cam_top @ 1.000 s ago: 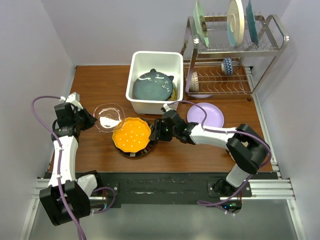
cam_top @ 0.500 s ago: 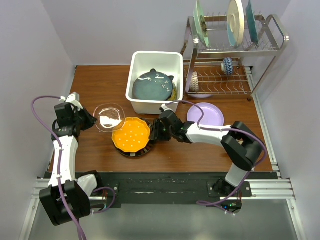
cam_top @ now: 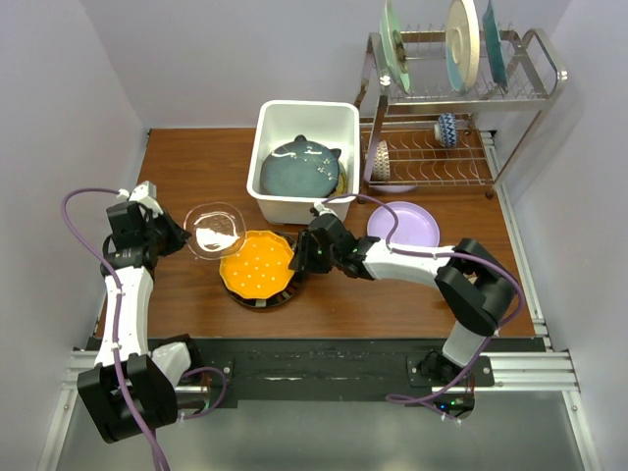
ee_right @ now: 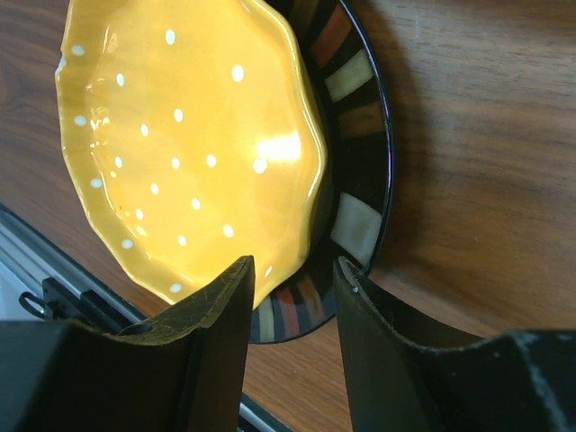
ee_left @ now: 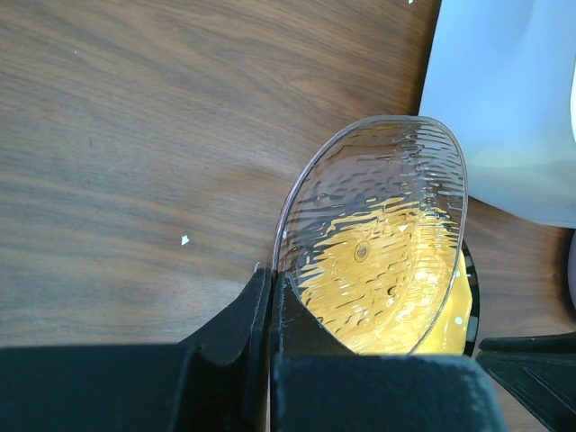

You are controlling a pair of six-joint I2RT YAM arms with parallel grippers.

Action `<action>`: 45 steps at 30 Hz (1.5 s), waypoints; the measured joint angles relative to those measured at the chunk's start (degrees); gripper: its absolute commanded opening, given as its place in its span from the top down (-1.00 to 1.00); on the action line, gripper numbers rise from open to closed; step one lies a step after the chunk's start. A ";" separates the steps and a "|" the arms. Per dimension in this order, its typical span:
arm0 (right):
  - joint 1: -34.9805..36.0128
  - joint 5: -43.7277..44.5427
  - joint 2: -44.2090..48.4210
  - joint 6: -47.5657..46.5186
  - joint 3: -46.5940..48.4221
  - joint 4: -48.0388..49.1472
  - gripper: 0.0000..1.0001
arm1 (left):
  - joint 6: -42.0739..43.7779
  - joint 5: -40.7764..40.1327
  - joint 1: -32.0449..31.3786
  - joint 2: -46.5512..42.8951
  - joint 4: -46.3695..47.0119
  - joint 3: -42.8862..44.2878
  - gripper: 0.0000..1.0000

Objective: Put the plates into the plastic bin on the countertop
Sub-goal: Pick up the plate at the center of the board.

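Observation:
The white plastic bin (cam_top: 339, 118) stands at the back of the countertop (cam_top: 196, 167) with a dark teal plate (cam_top: 297, 167) lying in it. My left gripper (cam_top: 186, 235) (ee_left: 270, 274) is shut on the rim of a clear glass plate (cam_top: 216, 228) (ee_left: 378, 225), tilted well above the wood. An orange dotted plate (cam_top: 257, 265) (ee_right: 180, 135) rests on a black-rimmed striped plate (cam_top: 265, 297) (ee_right: 360, 135). My right gripper (cam_top: 299, 263) (ee_right: 292, 270) is open, its jaws straddling the right edge of these two plates. A lilac plate (cam_top: 404, 224) lies flat to the right.
A metal wire dish rack (cam_top: 510, 93) at the back right holds large upright plates and a few smaller pieces on its lower shelf. The bin's white wall (ee_left: 504, 99) is close beyond the glass plate. A black rail (cam_top: 324, 358) runs along the near edge.
My right gripper has crept left onto the edge of the orange and striped plates, and its jaws have narrowed slightly. The left arm and glass plate have stayed put.

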State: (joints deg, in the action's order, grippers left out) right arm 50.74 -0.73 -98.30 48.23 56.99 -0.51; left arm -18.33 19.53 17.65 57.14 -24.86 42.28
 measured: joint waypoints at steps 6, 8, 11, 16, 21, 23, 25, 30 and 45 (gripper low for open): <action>0.04 0.07 -0.13 -0.20 0.46 -0.13 0.15 | 0.00 0.02 0.00 0.00 0.00 0.00 1.00; 0.15 0.22 -1.03 -0.33 1.62 -0.17 0.16 | -0.02 0.04 0.00 0.00 0.00 0.00 1.00; 0.31 0.46 -2.97 -0.61 3.15 -0.07 0.17 | 0.00 0.04 0.02 0.00 0.00 0.00 1.00; 0.81 1.79 -4.98 -1.14 3.56 -0.48 0.18 | 0.00 0.04 0.00 0.00 0.02 0.00 1.00; 1.36 2.84 -6.40 -1.46 4.72 -0.74 0.21 | 0.00 0.04 0.02 0.00 0.02 0.00 1.00; 1.64 3.10 -7.43 -1.55 5.66 -0.70 0.22 | -0.02 0.04 0.02 0.00 0.00 0.00 1.00; 2.21 4.04 -8.66 -1.84 7.13 -1.11 0.23 | 0.00 0.04 0.00 0.00 0.02 0.00 1.00; 4.83 10.27 -11.06 -4.09 11.63 -6.14 0.54 | 0.00 0.07 0.02 0.02 0.02 0.00 1.00; 5.90 14.45 -11.67 -3.89 13.33 -8.15 1.00 | 0.00 0.02 0.02 0.09 0.00 0.00 1.00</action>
State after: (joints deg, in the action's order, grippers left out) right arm 56.64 13.72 -109.97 44.34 70.32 -8.67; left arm -18.33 19.55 17.67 57.23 -24.86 42.28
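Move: The yellow plate's middle is about 9 cm left of the right hand, 1 cm back and 4 cm lower, its near rim just past the open fingers. The black plate is under it, 7 cm left, 2 back and 6 lower; the white bin's middle lies some 23 cm ahead and 3 to the right. From the left hand, which holds the clear plate, the yellow plate is about 17 cm right, 7 back, 11 lower. The right hand sinks 3 cm and reaches 3 cm left, slightly forward, tilting, and pinches the yellow plate's rim. ##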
